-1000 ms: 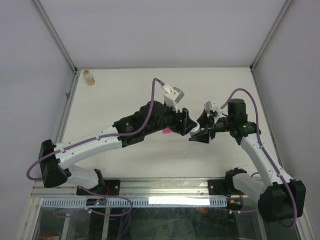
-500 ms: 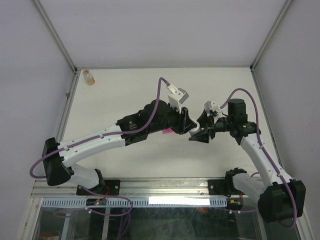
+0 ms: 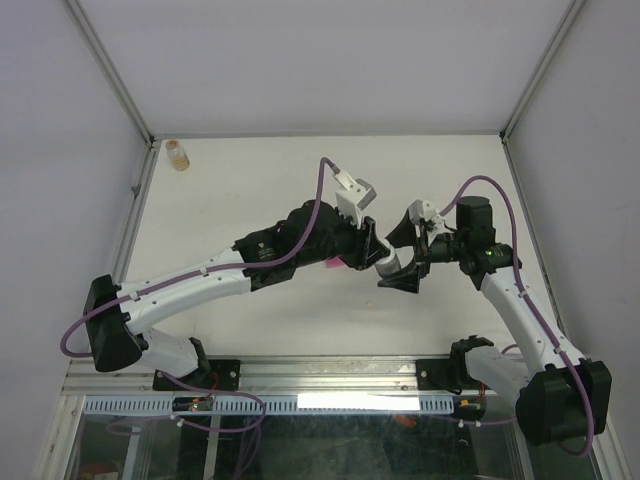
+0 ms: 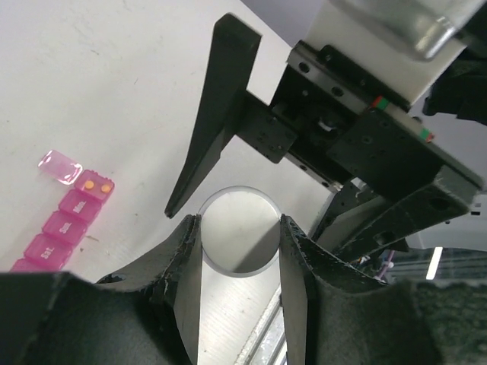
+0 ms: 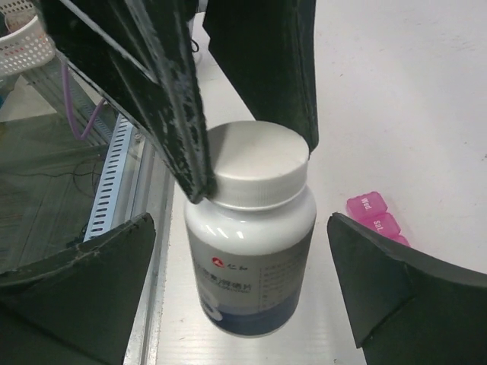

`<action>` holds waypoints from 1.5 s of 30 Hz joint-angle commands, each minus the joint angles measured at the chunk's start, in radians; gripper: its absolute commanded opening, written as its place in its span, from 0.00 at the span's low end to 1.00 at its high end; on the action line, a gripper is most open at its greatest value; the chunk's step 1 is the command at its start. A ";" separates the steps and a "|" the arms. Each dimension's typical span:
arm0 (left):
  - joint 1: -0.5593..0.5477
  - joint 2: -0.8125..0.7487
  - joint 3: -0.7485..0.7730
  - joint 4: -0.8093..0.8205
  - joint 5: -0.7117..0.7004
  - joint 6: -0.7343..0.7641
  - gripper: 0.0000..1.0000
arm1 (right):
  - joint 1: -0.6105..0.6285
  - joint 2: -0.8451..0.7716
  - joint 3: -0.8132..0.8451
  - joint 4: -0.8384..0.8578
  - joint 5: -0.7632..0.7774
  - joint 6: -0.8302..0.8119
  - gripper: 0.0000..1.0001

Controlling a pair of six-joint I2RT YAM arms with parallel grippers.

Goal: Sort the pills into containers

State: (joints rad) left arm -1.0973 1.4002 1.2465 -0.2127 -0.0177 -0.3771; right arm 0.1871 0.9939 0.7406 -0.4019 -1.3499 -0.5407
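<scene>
A white-capped bottle (image 5: pixel 251 243) is held in the air between the two grippers. My left gripper (image 4: pixel 238 220) is shut on its cap (image 4: pixel 238 242). My right gripper (image 5: pixel 243 281) is open, its fingers (image 5: pixel 76 281) wide apart on either side of the bottle's body and clear of it. The pink containers strip (image 4: pixel 68 220) lies on the table below, at the left in the left wrist view. Its end compartment has its lid flipped open, and two small orange pills (image 4: pixel 95 185) lie in it. From above, the strip (image 3: pixel 335 262) is mostly hidden under the left arm.
A small amber bottle (image 3: pixel 177 154) stands at the far left corner of the table. A metal rail runs along the table's front edge (image 5: pixel 106 182).
My left gripper has closed on the bottle's cap. My right gripper has opened wide and let go of the bottle. Both arms have barely moved.
</scene>
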 commanded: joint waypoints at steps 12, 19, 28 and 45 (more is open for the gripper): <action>0.435 -0.115 -0.347 0.082 -0.232 0.008 0.00 | -0.012 0.001 0.011 0.039 0.076 -0.011 0.99; 0.642 -0.021 -0.314 0.174 -0.333 0.054 0.00 | -0.013 0.003 0.002 0.060 0.095 0.005 0.99; 0.761 0.264 -0.094 0.172 -0.306 0.087 0.00 | -0.015 0.003 -0.002 0.076 0.103 0.020 0.99; 0.892 0.776 0.537 0.027 -0.421 0.107 0.03 | -0.021 0.018 -0.007 0.085 0.112 0.024 0.99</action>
State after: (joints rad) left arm -0.2306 2.1399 1.6764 -0.1520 -0.3698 -0.2947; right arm 0.1738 1.0080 0.7288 -0.3550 -1.2411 -0.5243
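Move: About 40 cm ahead of the left hand, 33 cm to its left and 22 cm below lies the bare far-left patch of table where the held white bottle is taken. The amber bottle stands some 24 cm left of that patch and 4 cm farther out. The pink pillbox lies about 13 cm ahead of the left hand, 4 cm left and 25 cm below. From the right hand the patch is roughly 40 cm ahead, 42 cm left and 19 cm below. Drawing the white bottle out from between the right hand's already open fingers, the left hand keeps its pinch on the cap and swings quickly left and down, then mainly forward towards the amber bottle's corner: nearly 40 cm forward, some 30 cm left, 16 cm down, turning about 65 degrees counter-clockwise. The right hand stays wide open, easing a couple of centimetres forward. ##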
